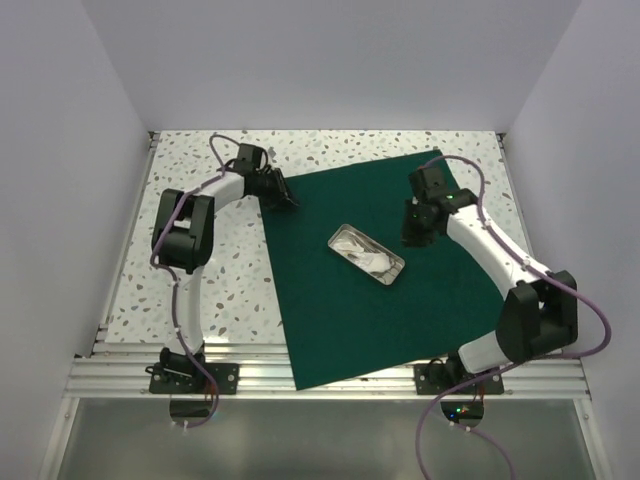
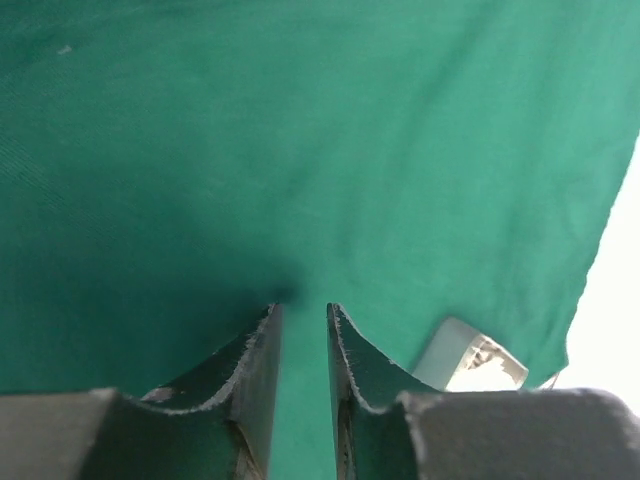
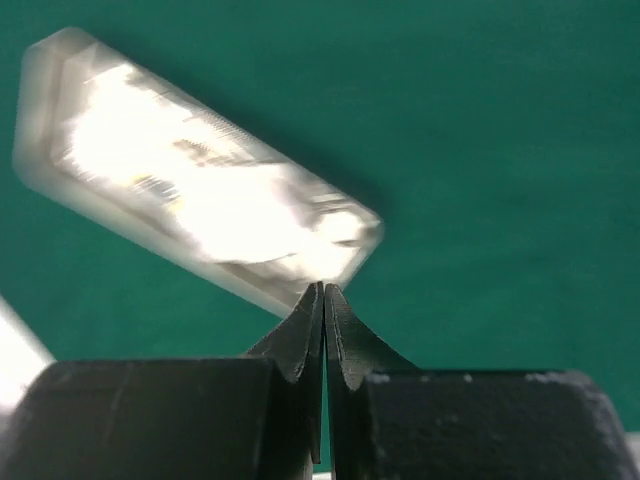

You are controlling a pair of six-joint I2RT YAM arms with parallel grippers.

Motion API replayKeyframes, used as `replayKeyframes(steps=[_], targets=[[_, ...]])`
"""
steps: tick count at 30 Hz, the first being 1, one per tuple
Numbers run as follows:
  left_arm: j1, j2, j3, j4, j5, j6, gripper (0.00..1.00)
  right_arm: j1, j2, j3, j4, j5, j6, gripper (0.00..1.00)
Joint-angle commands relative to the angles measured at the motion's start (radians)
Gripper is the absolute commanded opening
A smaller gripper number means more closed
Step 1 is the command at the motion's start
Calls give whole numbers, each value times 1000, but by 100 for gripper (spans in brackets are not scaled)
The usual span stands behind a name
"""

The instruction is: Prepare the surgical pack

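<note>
The surgical pack's dark green drape [image 1: 340,320] lies spread flat on the speckled table. A small steel tray [image 1: 366,253] holding white gauze sits near the middle of it. My left gripper [image 1: 285,200] is low over the drape's far left edge. In the left wrist view its jaws [image 2: 304,308] stand a narrow gap apart, with green cloth [image 2: 300,130] showing between them and the tray [image 2: 470,355] to the right. My right gripper [image 1: 412,238] hovers just right of the tray. In the right wrist view it [image 3: 324,288] is shut on nothing, with the blurred tray [image 3: 190,170] just beyond its tips.
The speckled tabletop [image 1: 200,290] is bare left of the drape. White walls close in the back and both sides. The drape's near edge hangs over the metal rail [image 1: 130,375] at the front.
</note>
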Motion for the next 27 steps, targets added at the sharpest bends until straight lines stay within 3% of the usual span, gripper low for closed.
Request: replayKeyframes(steps=[1, 3, 12, 17, 21, 27], targets=[[3, 76, 85, -109, 19, 14, 28, -114, -33, -66, -74, 116, 10, 0], [8, 88, 90, -181, -41, 19, 28, -161, -16, -81, -55, 110, 4, 0], [65, 61, -19, -271, -109, 80, 29, -168, 194, -48, 35, 179, -13, 0], [109, 1, -174, -265, -139, 108, 29, -166, 324, 5, 78, 121, -24, 0], [201, -88, -330, -238, -149, 129, 29, -145, 450, 89, 97, 44, -27, 0], [330, -145, -395, -253, -178, 162, 29, -56, 640, 299, 40, -39, -30, 0]])
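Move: The left fingertips are just above the green drape, whose far left corner lies some 8 cm ahead, 6 cm left and 3 cm below; the tray is about 21 cm to their right and 12 cm nearer. The right hand's next spot on the drape is level with it, roughly 8 cm right and 11 cm down. From that hand, the tray's middle is about 7 cm left, 1 cm ahead and 11 cm below. Both hands press on the drape and drag it round counter-clockwise. The left one sinks about 2 cm, fingers partly open, then sweeps left and back, speeding up, tipping some 15 degrees. The right one, fingers shut, swings some 8 cm right while coming down 11 cm beside the tray, then drags forward and left, away from its base. ##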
